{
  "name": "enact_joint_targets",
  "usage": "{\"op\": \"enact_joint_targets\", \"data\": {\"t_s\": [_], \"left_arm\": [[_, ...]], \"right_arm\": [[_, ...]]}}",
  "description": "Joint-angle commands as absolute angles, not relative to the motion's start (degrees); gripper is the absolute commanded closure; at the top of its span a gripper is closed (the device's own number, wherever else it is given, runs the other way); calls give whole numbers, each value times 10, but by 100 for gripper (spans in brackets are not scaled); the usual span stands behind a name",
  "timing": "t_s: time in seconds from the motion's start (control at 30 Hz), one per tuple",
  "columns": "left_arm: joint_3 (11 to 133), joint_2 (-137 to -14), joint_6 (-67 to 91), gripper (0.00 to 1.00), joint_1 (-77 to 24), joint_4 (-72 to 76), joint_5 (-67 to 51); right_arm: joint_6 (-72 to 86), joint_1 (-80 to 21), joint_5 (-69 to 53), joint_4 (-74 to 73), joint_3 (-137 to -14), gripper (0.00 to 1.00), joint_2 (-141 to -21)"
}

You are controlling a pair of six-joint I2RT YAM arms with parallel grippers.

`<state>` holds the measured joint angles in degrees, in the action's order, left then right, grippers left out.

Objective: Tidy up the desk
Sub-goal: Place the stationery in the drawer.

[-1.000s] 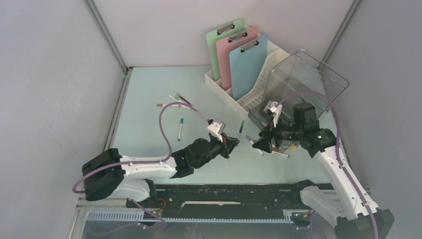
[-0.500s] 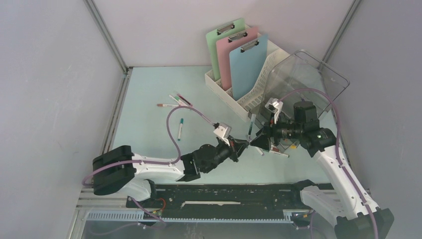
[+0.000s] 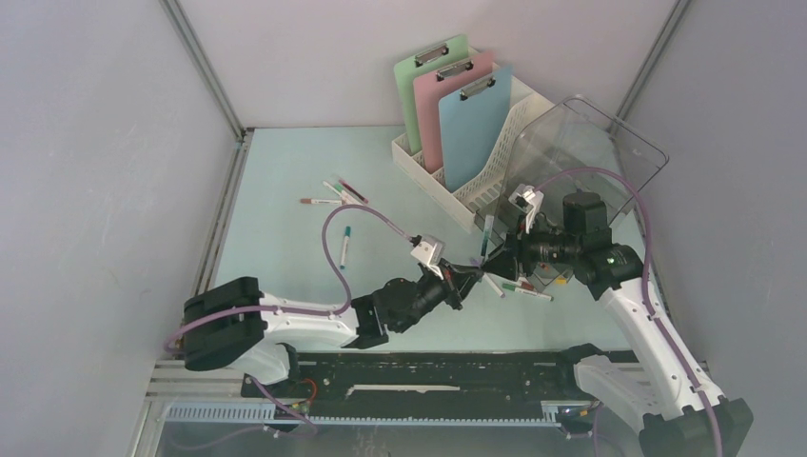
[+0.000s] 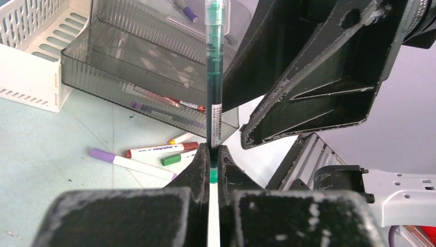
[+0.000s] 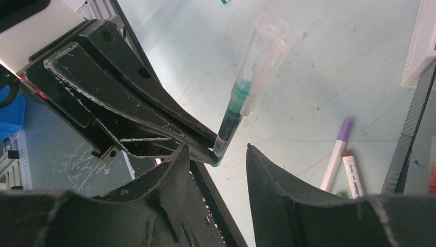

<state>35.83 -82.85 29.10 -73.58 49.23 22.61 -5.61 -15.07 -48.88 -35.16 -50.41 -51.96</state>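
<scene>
Above the pale mint-blue desk (image 3: 285, 181), my left gripper (image 3: 473, 269) is shut on the lower end of a green pen (image 3: 487, 236) that stands upright with a clear cap on top. In the left wrist view the green pen (image 4: 215, 77) rises from between the closed fingertips of that gripper (image 4: 213, 157). My right gripper (image 3: 497, 257) is open, with its fingers on either side of the pen's lower end. In the right wrist view the green pen (image 5: 234, 116) stands just beyond the gap of the right gripper (image 5: 217, 150), and neither finger touches it.
A white file rack (image 3: 419, 167) holds green, pink and blue clipboards (image 3: 471, 124) at the back. A smoky clear bin (image 3: 571, 162) lies beside it. Loose markers (image 3: 521, 286) lie under the right gripper, and more pens (image 3: 333, 195) lie scattered at the left.
My left arm has carried the green pen to the right, up to the right gripper. The right gripper's jaws have narrowed round the pen's lower end.
</scene>
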Motion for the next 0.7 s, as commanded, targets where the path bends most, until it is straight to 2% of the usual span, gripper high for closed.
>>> {"op": "enact_joint_targets", "data": {"t_s": [0.0,0.1,0.47,0.57,0.67], "left_arm": [[384,-834,291,100,-745,524,236],[390,-840,290,100,-747,525,231],[403,-849,283,100,-752,529,218],[403,-849,281,100,-753,529,214],[402,-848,282,96,-753,528,214]], "right_arm": [[-44,-149,-489,-333,-523,49,-521],[-43,-149,-489,-331,-521,51,-522],[-44,-149,-492,-330,-520,67,-528],[-47,-149,-493,-330,-520,80,-528],[-52,-149,-494,-332,-519,100,-529]]}}
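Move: The left hand holds the teal pen upright near its lower end, the pen's middle about 5 cm above that hand; the right hand's open fingers are some 2 cm to the right, 1 cm back and 3 cm up. From the right hand the pen's middle is about 1 cm ahead, 2 cm left and 2 cm up. The purple marker lies roughly 13 cm ahead and 2 cm right, the green one 11 cm ahead and 9 cm right, both some 17 cm down; the open drawer is about 23 cm ahead, 12 cm right, 14 cm down. The right fingers, half open at first, shut on the teal pen just above the left fingertips and pinch it, that hand otherwise holding its place. Into their gap the left hand carries the pen, sliding about 1.5 cm right and a little back with barely any turn, its own fingers keeping their grip. ##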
